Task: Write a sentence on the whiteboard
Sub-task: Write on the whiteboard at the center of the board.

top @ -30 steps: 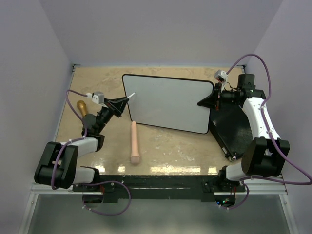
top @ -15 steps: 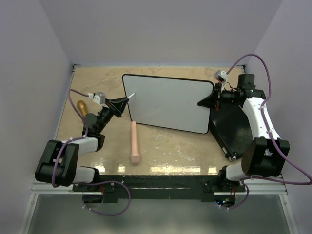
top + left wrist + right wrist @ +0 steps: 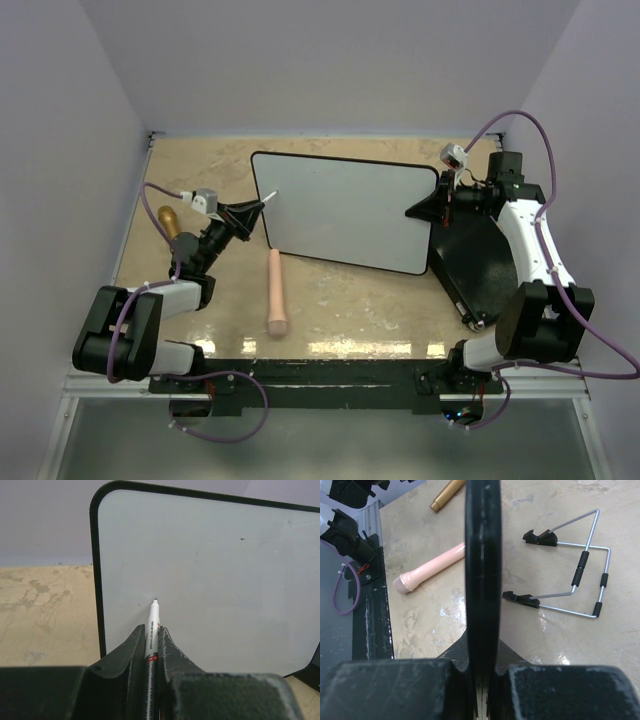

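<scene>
The whiteboard [image 3: 340, 210] stands tilted on the table, white with a thin black rim. My left gripper [image 3: 245, 213] is shut on a white marker [image 3: 152, 622], whose tip touches the whiteboard [image 3: 215, 565] near its left edge. The sentence is out of view: the board's face is blank apart from one small dark speck. My right gripper [image 3: 430, 207] is shut on the board's right rim. In the right wrist view that rim [image 3: 482, 555] runs edge-on between the jaws of the right gripper [image 3: 482, 645].
A pink cylinder [image 3: 275, 290] lies on the table in front of the board, and a gold-brown one [image 3: 170, 218] lies by the left arm. A flat black case [image 3: 480, 255] sits under the right arm. A wire stand [image 3: 580, 575] rests behind the board.
The left wrist has crept a little to the right with the marker; the board and the right arm have not moved.
</scene>
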Tool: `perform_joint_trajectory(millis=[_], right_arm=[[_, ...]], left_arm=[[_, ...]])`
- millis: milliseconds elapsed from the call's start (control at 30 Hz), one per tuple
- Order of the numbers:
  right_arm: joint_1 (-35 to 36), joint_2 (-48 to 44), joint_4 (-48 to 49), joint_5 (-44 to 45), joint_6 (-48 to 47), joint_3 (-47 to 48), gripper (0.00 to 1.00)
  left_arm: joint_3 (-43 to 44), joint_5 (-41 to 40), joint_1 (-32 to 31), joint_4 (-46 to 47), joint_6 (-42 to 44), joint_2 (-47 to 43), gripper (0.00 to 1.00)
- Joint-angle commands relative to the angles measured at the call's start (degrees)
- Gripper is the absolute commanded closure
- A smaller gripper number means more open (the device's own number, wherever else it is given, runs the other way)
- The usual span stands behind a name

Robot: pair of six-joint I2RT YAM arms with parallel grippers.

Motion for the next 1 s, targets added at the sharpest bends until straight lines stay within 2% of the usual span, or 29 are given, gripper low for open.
perform_joint_trajectory(millis=[0, 967], right_arm=[[0.1, -0.3, -0.4, 4.3, -2.0, -0.1, 1.00], [0.1, -0.4, -0.4, 4.2, -2.0, -0.1, 1.00]], left_arm=[[-0.8, -0.5, 0.3, 8.9, 2.5, 0.4, 1.00], [-6.9, -0.5, -0.8, 10.4, 1.3, 1.1, 1.00]])
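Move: I hold the marker in my left hand. Its tip touches the upper-left part of the whiteboard about 6 cm ahead of my hand point, 4 cm to the right and a centimetre higher. The board's left edge is some 4 cm left of the tip, and its middle about 19 cm to my right and 2 cm ahead. The pink baton lies about 14 cm back, 3 cm right and 19 cm below. From my right hand, the tip's spot is roughly 31 cm left and 4 cm ahead, about level. I draw the marker down the sloping face of the whiteboard with my left hand, which sinks about 5 cm and eases some 2 cm back towards me, gathering speed and then stopping. The fingers keep their grip while the hand tips down by under 10 degrees. My right hand stays put, still holding the board's right edge. ##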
